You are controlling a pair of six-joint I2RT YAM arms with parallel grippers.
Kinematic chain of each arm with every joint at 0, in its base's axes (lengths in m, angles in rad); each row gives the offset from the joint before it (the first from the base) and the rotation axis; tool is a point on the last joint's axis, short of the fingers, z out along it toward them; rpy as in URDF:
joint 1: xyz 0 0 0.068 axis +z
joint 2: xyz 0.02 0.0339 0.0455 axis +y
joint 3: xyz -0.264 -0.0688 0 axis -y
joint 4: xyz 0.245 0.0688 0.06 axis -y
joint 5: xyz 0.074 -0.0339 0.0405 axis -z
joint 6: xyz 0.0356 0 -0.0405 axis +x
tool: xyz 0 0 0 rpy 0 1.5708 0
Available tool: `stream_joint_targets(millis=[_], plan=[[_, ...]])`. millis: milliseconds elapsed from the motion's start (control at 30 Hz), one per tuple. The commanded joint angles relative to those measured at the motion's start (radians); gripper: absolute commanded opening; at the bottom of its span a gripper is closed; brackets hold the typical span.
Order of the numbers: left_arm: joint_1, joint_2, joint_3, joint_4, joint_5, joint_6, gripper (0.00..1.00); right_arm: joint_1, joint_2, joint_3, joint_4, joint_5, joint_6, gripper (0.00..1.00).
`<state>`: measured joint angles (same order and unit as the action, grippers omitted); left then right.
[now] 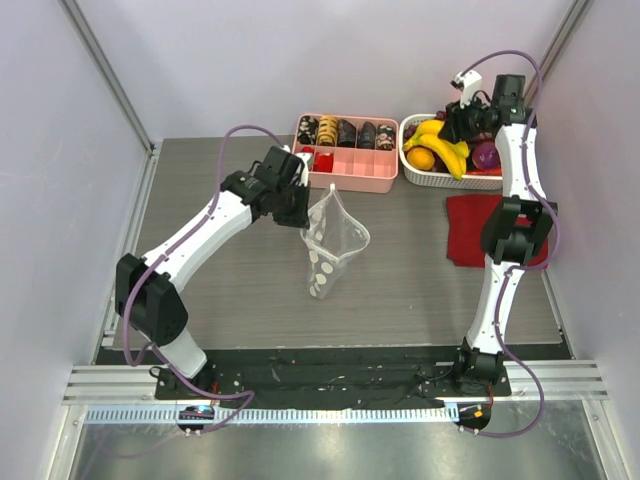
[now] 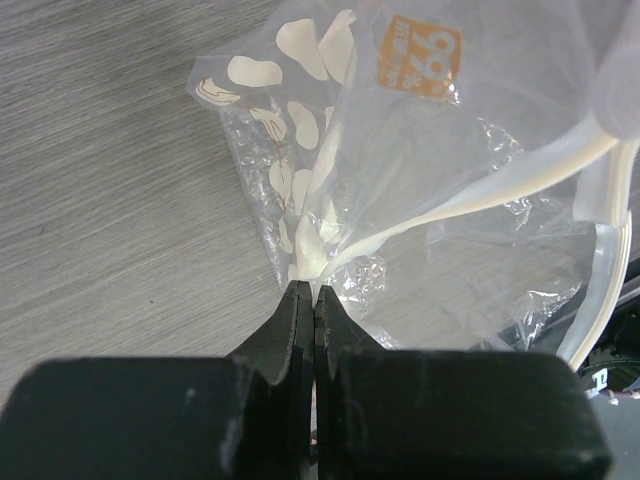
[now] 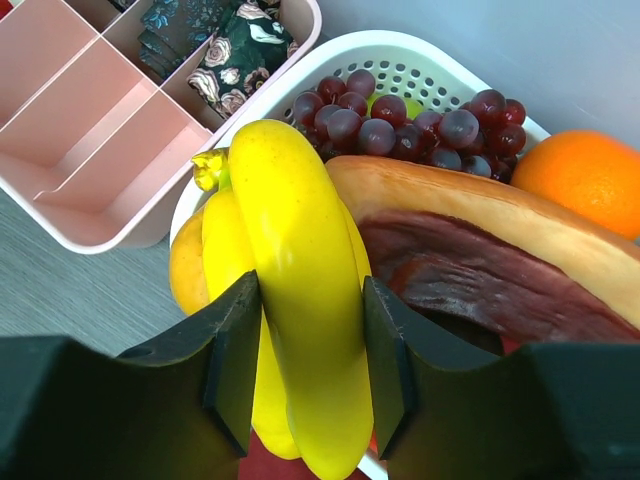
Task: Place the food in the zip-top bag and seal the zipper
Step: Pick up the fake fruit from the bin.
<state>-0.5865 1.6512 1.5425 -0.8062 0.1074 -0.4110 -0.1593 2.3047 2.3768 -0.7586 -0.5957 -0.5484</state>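
The zip-top bag [image 1: 330,245] is a clear pouch with white dots, held upright over the table's middle with its mouth up. My left gripper [image 2: 306,290] is shut on a corner of the mouth edge, where the pale zipper [image 2: 480,200] strip runs off to the right. The food lies in a white basket [image 1: 440,181] at the back right. My right gripper [image 3: 310,290] reaches into the basket, its two pads pressed against the sides of the yellow banana bunch [image 3: 300,260]. Purple grapes [image 3: 400,115], an orange [image 3: 585,175] and a filled bun [image 3: 480,215] lie around the bunch.
A pink compartment tray [image 1: 350,180] holding rolled dark cloths stands left of the basket at the back. A red cloth [image 1: 470,235] lies on the table to the right, under the right arm. White walls close in the table on three sides.
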Motion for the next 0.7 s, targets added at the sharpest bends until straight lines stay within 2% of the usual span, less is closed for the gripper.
stream_joint_targets(millis=[0, 167, 433, 667], plan=[[0.007, 0.007, 0.034, -0.013, 0.014, 0.000, 0.00, -0.013, -0.028, 0.007, 0.035, -0.036, -0.013, 0.24], [0.008, 0.002, 0.030, -0.013, 0.015, 0.001, 0.00, -0.028, -0.048, 0.012, 0.061, -0.061, 0.031, 0.01], [0.013, -0.017, 0.004, -0.011, 0.015, 0.000, 0.00, -0.036, -0.146, -0.024, 0.108, -0.177, 0.159, 0.01], [0.019, -0.041, -0.018, 0.004, 0.038, -0.003, 0.00, -0.040, -0.269, -0.054, 0.185, -0.220, 0.369, 0.01]])
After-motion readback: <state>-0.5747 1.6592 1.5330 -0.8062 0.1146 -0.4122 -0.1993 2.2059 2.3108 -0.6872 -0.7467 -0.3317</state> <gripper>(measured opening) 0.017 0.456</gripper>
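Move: The right hand already grips the bananas over the basket; the open mouth of the zip-top bag lies some 28 cm to its left, 22 cm back, at roughly its height. The purple onion sits about 7 cm right and 6 cm back, the small orange 9 cm left and 7 cm back, and the pink organizer 27 cm left and 6 cm back, all somewhat lower. From the left hand, still holding the bag's rim, the mouth is about 8 cm right, level ahead, slightly below. Keeping hold of the bananas, the right hand lifts about 5 cm, draws slightly back and rolls left-side-up roughly 15°. ##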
